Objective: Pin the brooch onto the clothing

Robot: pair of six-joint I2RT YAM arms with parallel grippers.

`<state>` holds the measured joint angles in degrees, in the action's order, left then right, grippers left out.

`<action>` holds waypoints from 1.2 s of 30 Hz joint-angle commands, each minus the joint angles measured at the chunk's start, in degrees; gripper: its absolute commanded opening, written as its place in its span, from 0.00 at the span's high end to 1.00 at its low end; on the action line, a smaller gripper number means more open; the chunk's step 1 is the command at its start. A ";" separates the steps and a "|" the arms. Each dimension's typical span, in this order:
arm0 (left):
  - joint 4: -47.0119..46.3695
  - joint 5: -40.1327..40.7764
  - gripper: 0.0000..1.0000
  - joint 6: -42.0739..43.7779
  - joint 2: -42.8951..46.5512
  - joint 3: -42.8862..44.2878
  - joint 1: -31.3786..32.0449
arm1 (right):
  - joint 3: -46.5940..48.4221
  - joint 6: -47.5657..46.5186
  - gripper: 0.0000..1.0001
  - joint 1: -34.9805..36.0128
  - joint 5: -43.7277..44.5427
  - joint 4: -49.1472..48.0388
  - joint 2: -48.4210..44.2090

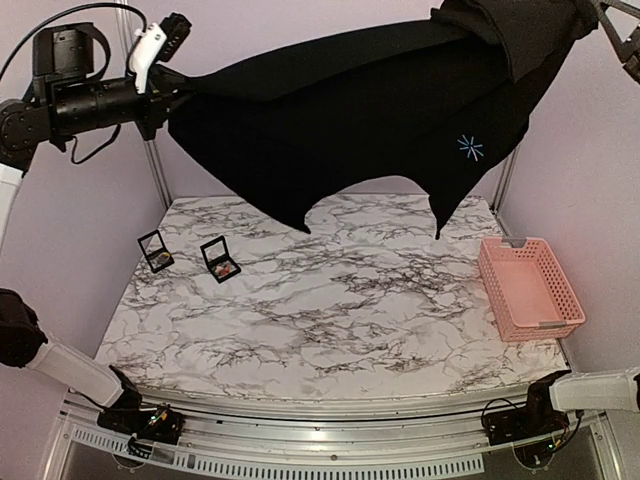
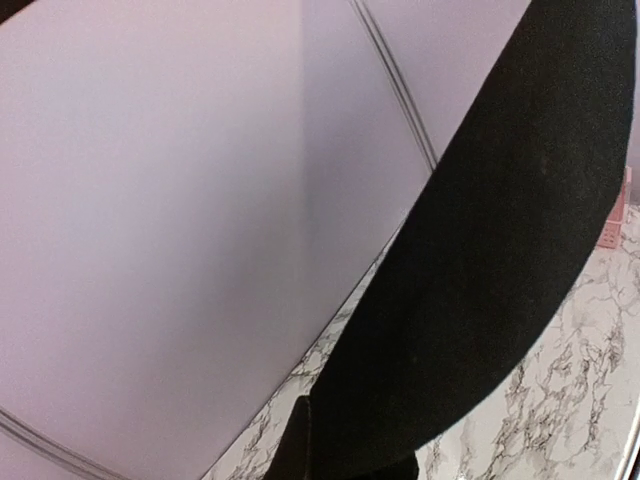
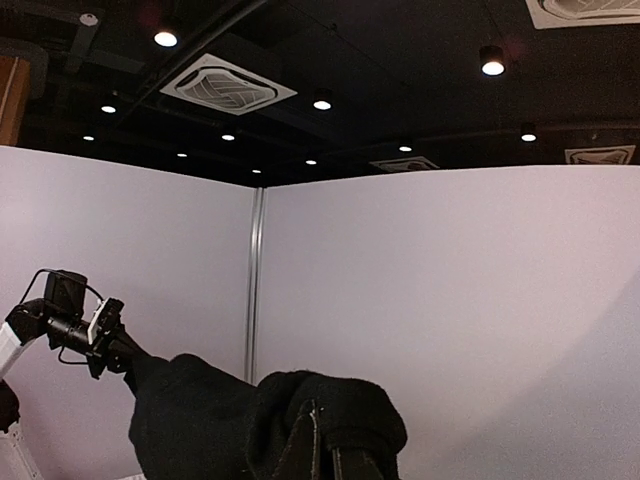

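The clothing [image 1: 360,120], a black T-shirt, hangs stretched in the air above the back of the table, with its light-blue starburst mark [image 1: 470,148] low on the right. At the top left, my left gripper [image 1: 172,95] is shut on one edge of it; the left wrist view shows black cloth [image 2: 480,270] covering the jaws [image 2: 350,440]. High at the top right, my right gripper [image 1: 598,12] is shut on a bunched fold [image 3: 330,410], pinched between its fingers [image 3: 328,455]. The brooch looks to be the small red piece in an open black box [image 1: 220,260] on the table.
A second open black box [image 1: 155,250] stands left of the first on the marble table [image 1: 350,320]. A pink plastic basket [image 1: 530,288] sits at the right edge. Pale partition walls and a metal post [image 1: 155,170] close in the back.
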<state>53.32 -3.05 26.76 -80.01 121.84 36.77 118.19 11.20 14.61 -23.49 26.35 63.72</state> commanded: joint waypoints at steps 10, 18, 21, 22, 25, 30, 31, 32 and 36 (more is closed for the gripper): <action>5.71 -15.25 1.00 -3.29 4.92 -6.35 -6.45 | -12.70 6.70 1.00 0.09 -3.27 0.59 -6.75; -4.86 -4.61 1.00 -7.58 -4.42 -21.24 -6.54 | -31.57 9.72 1.00 0.09 19.26 -0.11 1.31; -11.82 1.49 1.00 -6.86 -12.47 -25.03 -6.54 | -36.58 9.85 1.00 -0.43 21.73 -4.98 9.72; -13.57 2.65 1.00 -6.68 -15.61 -25.06 -6.62 | -36.95 9.82 1.00 -0.72 21.73 -6.23 13.18; -16.23 6.34 1.00 -6.46 -25.66 -21.30 -6.63 | -34.84 10.81 1.00 -2.78 21.48 -9.03 23.86; -18.68 11.57 1.00 -5.67 -38.84 -12.65 -6.62 | -26.83 14.08 1.00 -6.95 17.44 -12.15 40.88; -19.49 12.07 1.00 -5.34 -40.21 -12.01 -6.63 | -25.51 14.94 1.00 -7.50 15.79 -13.03 44.33; -20.52 12.61 1.00 -5.17 -41.33 -11.61 -6.62 | -24.22 15.48 1.00 -7.87 14.18 -13.88 46.21; -23.72 17.53 1.00 -4.50 -45.14 -10.35 -6.69 | -17.57 16.68 0.98 -8.84 11.97 -14.66 55.04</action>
<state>35.35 7.68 21.37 -123.87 108.12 30.85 93.51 25.41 6.61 -8.23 17.02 113.82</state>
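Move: Both hands already hold the black clothing high in the air. The middle of the table's bare rear strip lies about 28 cm ahead and 23 cm right of the left hand, some 53 cm down; from the right hand about 38 cm ahead, 31 cm left and 69 cm down. On the table, the near black case is some 14 cm ahead and 8 cm left of the left hand, the outer case 17 cm ahead and 26 cm left of it; the pink basket is about 14 cm ahead and 18 cm right of the right hand. Both arms fling the clothing out: each hand first swings back some 6 cm towards the bases with its fingers still shut on the cloth, then sweeps down and forward over the table towards its rear strip, slowing at the end. The left hand drops about 40 cm and tips its fingers down some 35 degrees, while the right goes down about 50 cm and well forward, tipping by some 70, and both keep their pinch on the far edge as the cloth beneath comes down on the marble. ##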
